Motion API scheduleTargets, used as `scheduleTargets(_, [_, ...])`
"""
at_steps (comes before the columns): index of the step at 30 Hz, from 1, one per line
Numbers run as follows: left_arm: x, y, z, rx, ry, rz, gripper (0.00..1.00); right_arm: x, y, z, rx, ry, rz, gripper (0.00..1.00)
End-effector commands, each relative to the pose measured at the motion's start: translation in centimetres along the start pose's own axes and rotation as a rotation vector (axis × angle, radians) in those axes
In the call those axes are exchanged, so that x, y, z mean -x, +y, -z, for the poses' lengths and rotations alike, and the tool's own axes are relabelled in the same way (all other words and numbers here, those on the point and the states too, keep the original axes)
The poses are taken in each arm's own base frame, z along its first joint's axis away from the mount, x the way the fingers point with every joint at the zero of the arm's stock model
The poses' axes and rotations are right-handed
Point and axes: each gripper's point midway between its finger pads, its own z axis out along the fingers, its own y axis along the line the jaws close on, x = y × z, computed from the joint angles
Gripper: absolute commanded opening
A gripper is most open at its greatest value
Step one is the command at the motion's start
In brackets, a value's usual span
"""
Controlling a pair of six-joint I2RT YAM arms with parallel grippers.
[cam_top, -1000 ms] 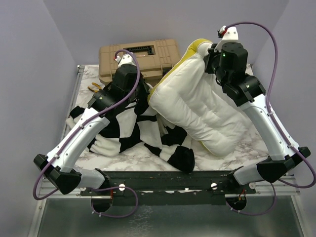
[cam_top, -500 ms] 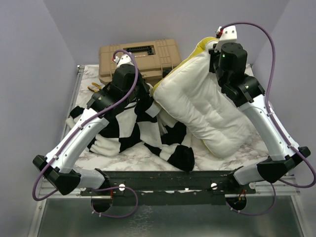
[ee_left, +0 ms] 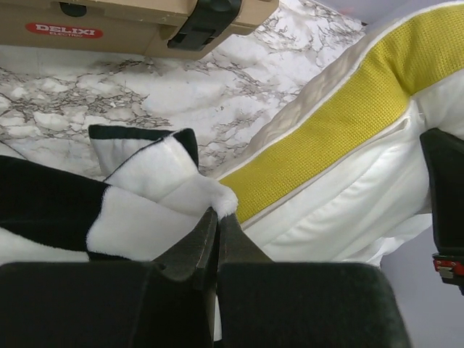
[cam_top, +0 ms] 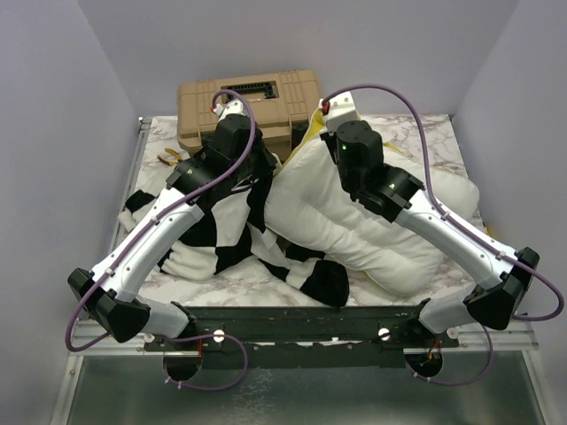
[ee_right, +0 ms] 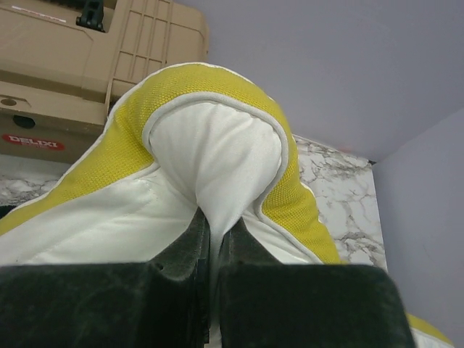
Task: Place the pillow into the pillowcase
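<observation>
The white pillow (cam_top: 354, 221) with a yellow edge strip lies across the table's middle and right. Its left end touches the black and cream checkered pillowcase (cam_top: 221, 230), which lies crumpled at the left. My left gripper (ee_left: 216, 216) is shut on a fleecy edge of the pillowcase (ee_left: 145, 210), right beside the pillow's yellow strip (ee_left: 326, 123). My right gripper (ee_right: 215, 217) is shut on a pinched fold of the pillow (ee_right: 217, 159) at its far end. In the top view the left gripper (cam_top: 257, 173) and right gripper (cam_top: 330, 142) are mostly hidden by their wrists.
A tan toolbox (cam_top: 248, 106) stands at the back of the marble table (cam_top: 416, 133), just behind both grippers; it also shows in the left wrist view (ee_left: 130, 22) and the right wrist view (ee_right: 87, 58). Grey walls close in on both sides.
My right arm has swung left and down with the pillow's far end, pushing the pillow toward the pillowcase. The left gripper has kept its hold and shifted slightly right.
</observation>
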Motion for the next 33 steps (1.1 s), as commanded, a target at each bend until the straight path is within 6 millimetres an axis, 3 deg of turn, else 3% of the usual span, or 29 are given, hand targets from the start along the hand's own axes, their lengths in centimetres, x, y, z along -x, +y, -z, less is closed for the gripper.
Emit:
scheduleTargets(1, [1.5, -2.3, 0.6, -0.085, -0.035, 0.078, 0.00, 1.9, -2.2, 0.5, -0.131, -0.072, -0.046, 0.00])
scheduleTargets(11, [0.8, -2.9, 0.5, -0.132, -0.019, 0.148, 0.00, 4.5, -4.7, 1.7, -0.211, -0.224, -0.149, 0.00])
scheduleTargets(15, [0.7, -3.5, 0.4, -0.156, -0.011, 0.169, 0.00, 4.1, -6.1, 1.7, -0.322, -0.239, -0.079, 0.00])
scheduleTargets(17, [0.7, -3.6, 0.4, -0.162, -0.006, 0.177, 0.00, 4.1, -5.8, 1.6, -0.353, -0.248, -0.022, 0.00])
scheduleTargets(22, [0.9, -3.9, 0.2, -0.172, -0.011, 0.200, 0.00, 2.7, -3.0, 2.0, -0.384, -0.267, 0.119, 0.00])
scheduleTargets(26, [1.1, -3.6, 0.0, -0.167, -0.022, 0.218, 0.00, 1.0, 0.6, 2.5, -0.289, -0.224, 0.133, 0.00])
scheduleTargets(29, [1.2, -3.2, -0.2, -0.160, -0.031, 0.240, 0.00, 0.2, 5.1, 3.1, 0.010, -0.152, 0.048, 0.00])
scheduleTargets(33, [1.1, -2.4, -0.7, -0.148, -0.038, 0.267, 0.00, -1.7, 10.6, 6.5, 0.433, -0.107, -0.076, 0.00])
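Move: My right hand holds the pillow's yellow-edged corner. The pillowcase hem pinched in my left fingers lies about 13 cm to its left, 5 cm back and 4 cm lower. The pillow's body hangs some 10 cm back, 13 cm right and 20 cm below the right hand. The toolbox stands about 15 cm ahead, 20 cm left and 27 cm down. From my left hand, the gripped pillow corner is roughly 13 cm right, 5 cm ahead and 4 cm above. Keeping the pillow corner pinched, I first ease my right hand a couple of centimetres right and up, tipping the fingertips up nearly 20 degrees. Then I swing about 8 cm left, sinking about 5 cm and drawing back, towards the pillowcase hem, and the tips come partly down again. My left hand keeps its pinch on the hem, shifts about 2 cm right towards the pillow and rolls its left side down some 10 degrees. ##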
